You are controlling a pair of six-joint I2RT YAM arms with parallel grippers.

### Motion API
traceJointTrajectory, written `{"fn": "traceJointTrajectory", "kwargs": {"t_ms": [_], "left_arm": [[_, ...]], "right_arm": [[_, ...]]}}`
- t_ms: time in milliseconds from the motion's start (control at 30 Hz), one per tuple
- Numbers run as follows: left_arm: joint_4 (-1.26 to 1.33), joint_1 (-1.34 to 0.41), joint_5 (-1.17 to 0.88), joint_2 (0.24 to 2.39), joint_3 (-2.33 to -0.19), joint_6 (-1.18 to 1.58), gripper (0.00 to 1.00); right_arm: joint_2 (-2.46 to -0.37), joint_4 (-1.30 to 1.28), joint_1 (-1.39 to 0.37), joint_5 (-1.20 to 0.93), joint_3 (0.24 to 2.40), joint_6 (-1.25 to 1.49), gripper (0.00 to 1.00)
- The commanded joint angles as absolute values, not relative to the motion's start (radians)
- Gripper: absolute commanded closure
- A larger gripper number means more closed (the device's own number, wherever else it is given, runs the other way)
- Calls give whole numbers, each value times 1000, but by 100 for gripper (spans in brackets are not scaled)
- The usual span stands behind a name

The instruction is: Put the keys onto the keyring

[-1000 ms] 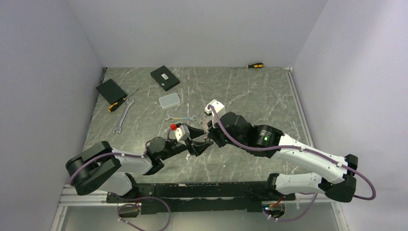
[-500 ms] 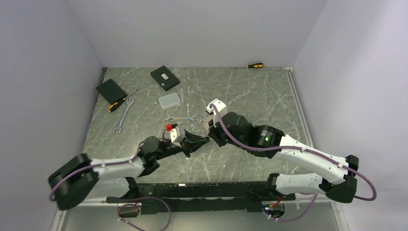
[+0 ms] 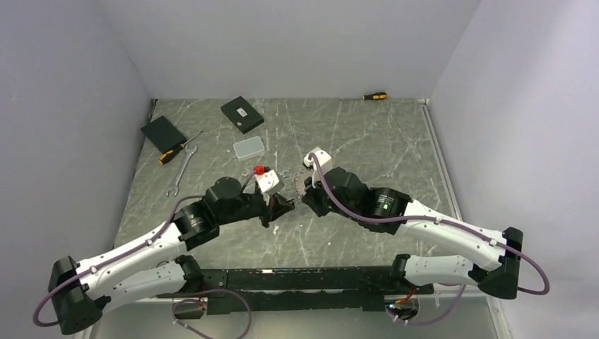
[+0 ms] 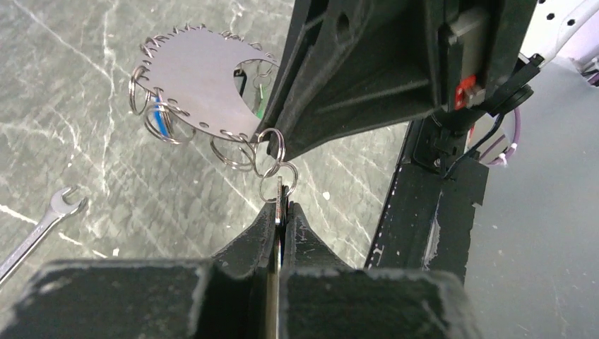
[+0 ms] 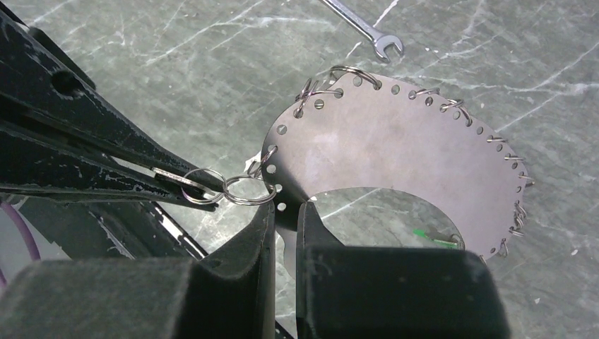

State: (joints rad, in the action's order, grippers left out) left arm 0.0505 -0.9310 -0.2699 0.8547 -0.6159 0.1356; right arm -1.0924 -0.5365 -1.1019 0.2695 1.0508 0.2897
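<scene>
The keyring (image 5: 395, 148) is a flat grey metal plate with a big hole in the middle. Its rim is pierced with small holes that carry little split rings. My right gripper (image 5: 286, 208) is shut on its inner edge and holds it above the table. A green tag (image 5: 434, 238) and a blue tag (image 4: 161, 120) hang under it. My left gripper (image 4: 282, 208) is shut on a thin silver key (image 4: 280, 201), seen edge-on. The key's small ring (image 5: 205, 188) links to a second ring (image 5: 248, 191) at the plate's rim. In the top view both grippers (image 3: 286, 205) (image 3: 305, 194) meet at mid-table.
A silver wrench (image 3: 181, 169), a yellow-handled screwdriver (image 3: 179, 148), two black boxes (image 3: 241, 114) (image 3: 163, 132) and a grey case (image 3: 248, 147) lie at the back left. Another screwdriver (image 3: 374, 95) lies by the back wall. A small wrench (image 5: 364, 28) lies just beyond the plate.
My left gripper has closed on the key. The left arm has swung its elbow outward, and its wrist now sits farther back. The right gripper has stayed almost still with the plate.
</scene>
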Motion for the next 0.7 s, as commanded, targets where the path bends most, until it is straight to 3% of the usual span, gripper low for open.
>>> {"fn": "traceJointTrajectory", "kwargs": {"t_ms": [0,300,467,567,667], "left_arm": [[-270,-941,-267,880,-780,91,100],[-560,-940,-210,923,-1034,28,100],[-678,-939,-189,955,-1176,12,100],[-752,-940,-182,988,-1273,-30,100],[-835,-940,-176,1029,-1378,-66,100]], "right_arm": [[-1055,-498,-1080,328,1042,281,100],[-981,-403,-1080,202,945,270,78],[-914,-326,-1080,146,896,262,61],[-881,-284,-1080,95,874,251,45],[-862,-250,-1079,64,855,239,41]]}}
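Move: The keyring's big crescent plate, its edge in the right fingers, has its middle about 5 cm ahead of the right hand, 1 cm to its right and 3 cm below. From the left hand that middle lies some 8 cm ahead, 6 cm to the right and 3 cm below. The key pinched in the left fingertips is about 5 cm to the right hand's left and 3 cm nearer the base. From the left hand, the wrench lies some 20 cm ahead, 8 cm left, 20 cm down. The keyring plate is handed over in the air: the right fingers, shut on its edge, open to a bit over half and let go while that hand draws about 2 cm back and 2 cm up. The left hand, still pinching the key on its split ring, first eases left, then mainly climbs, about 7 cm up and 3.5 cm left in all, its fingertips tipping down nearly 20 degrees. ##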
